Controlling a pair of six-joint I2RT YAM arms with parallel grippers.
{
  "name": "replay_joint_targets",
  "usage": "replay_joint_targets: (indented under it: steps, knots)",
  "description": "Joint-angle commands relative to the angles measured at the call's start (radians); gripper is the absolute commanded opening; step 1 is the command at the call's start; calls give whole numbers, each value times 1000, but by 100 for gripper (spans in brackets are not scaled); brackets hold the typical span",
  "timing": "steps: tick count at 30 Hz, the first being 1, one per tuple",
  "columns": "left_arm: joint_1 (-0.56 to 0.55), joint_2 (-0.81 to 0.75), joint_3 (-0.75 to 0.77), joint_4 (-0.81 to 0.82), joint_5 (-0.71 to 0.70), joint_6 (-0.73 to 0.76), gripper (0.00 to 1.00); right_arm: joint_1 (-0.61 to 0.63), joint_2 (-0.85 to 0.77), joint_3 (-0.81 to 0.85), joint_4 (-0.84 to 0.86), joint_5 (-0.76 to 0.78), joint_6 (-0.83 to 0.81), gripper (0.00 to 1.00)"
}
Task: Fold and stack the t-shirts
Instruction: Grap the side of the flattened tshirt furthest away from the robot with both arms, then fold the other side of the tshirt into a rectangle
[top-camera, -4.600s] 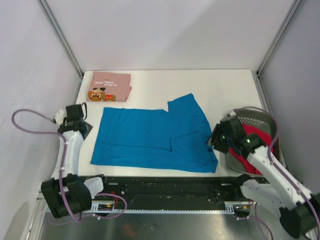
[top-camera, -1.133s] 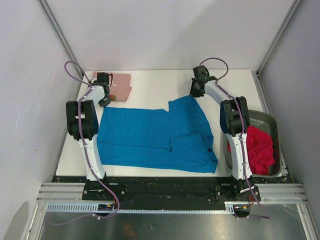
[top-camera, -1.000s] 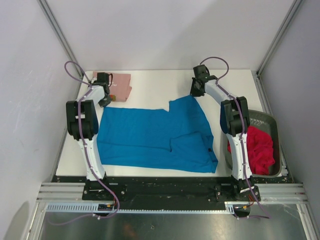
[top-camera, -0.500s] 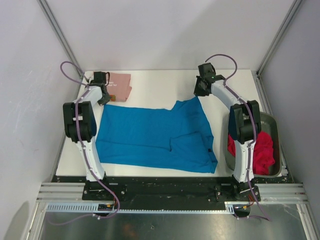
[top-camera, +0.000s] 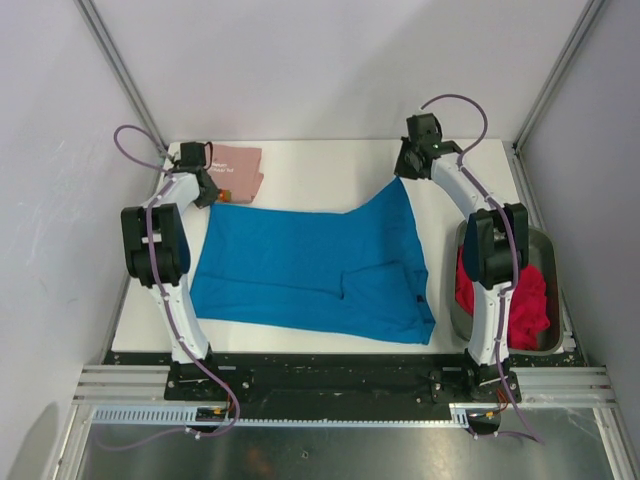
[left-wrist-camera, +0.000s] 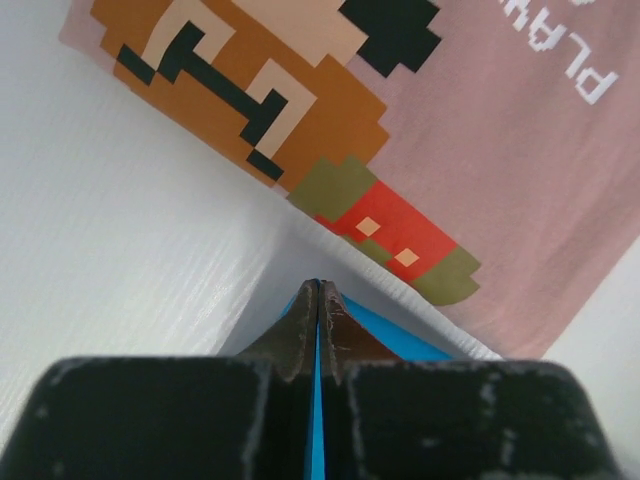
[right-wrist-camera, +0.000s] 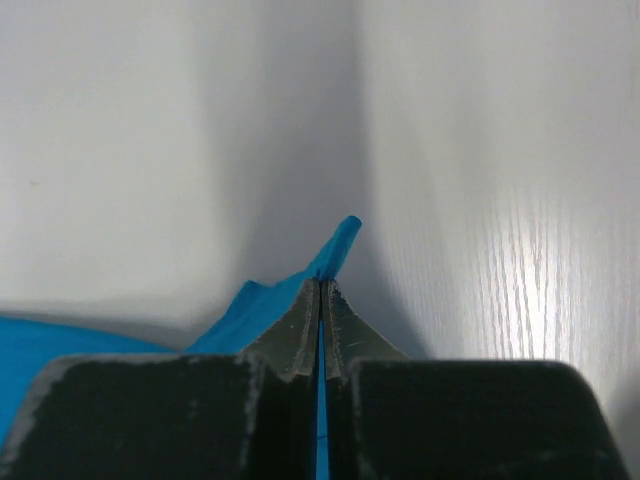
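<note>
The bright blue t-shirt (top-camera: 310, 265) lies spread across the table's middle, its far edge pulled taut between both arms. My left gripper (top-camera: 205, 195) is shut on its far left corner (left-wrist-camera: 400, 338), right beside the folded pink printed t-shirt (top-camera: 240, 165) (left-wrist-camera: 500, 150). In the left wrist view, blue cloth shows between the pinched tips of that gripper (left-wrist-camera: 319, 290). My right gripper (top-camera: 403, 172) is shut on the far right corner (right-wrist-camera: 270, 305), which pokes out past its tips (right-wrist-camera: 321, 285). The red t-shirt (top-camera: 520, 295) sits crumpled in the basket.
A dark grey basket (top-camera: 537, 240) stands at the table's right edge beside the right arm. The white back wall and metal frame posts rise just beyond both grippers. The arms' bases sit on the black rail at the near edge.
Both grippers have pulled the blue t-shirt's far corners toward the back. The right corner moved right and farther away, so the far edge now runs stretched.
</note>
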Motion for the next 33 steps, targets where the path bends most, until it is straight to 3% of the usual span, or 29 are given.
replay_joint_targets:
  steps: [1, 9, 21, 33]
  knots:
    - [13, -24, 58, 52, 28, -14, 0, -9, 39, 116, 12, 31, -26, 0]
    - [23, -28, 72, 67, 80, 1, 0, -7, -6, 89, -15, 12, -13, 0]
    - [42, -198, -166, 97, 94, 10, 0, 37, -399, -416, 47, -37, 105, 0]
    - [50, -362, -365, 97, 19, -22, 0, 133, -683, -706, 0, 6, 129, 0]
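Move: Both hands already hold the blue t-shirt's far corners, the left some 3 cm above the table and the right about 10. The near left corner lies about 33 cm back from the left hand and 2 to its right; the pink folded shirt is about 10 cm ahead of that hand and 3 to its right. From the right hand, the near right corner lies about 41 cm back and 3 to the right, the rumpled flap 27 back and 8 left, and the bin 28 back and 23 right. With fingers kept shut on the far corners of the blue t-shirt, both hands first carry on forward and up by about 2 cm, then turn around and draw the far side back towards the near edge. The right leads with about 18 cm back, dipping slightly before rising to finish some 3 cm above its start, while the left comes back only about 8 cm, away from the pink shirt and staying low, ending about 2 cm higher than it began. ##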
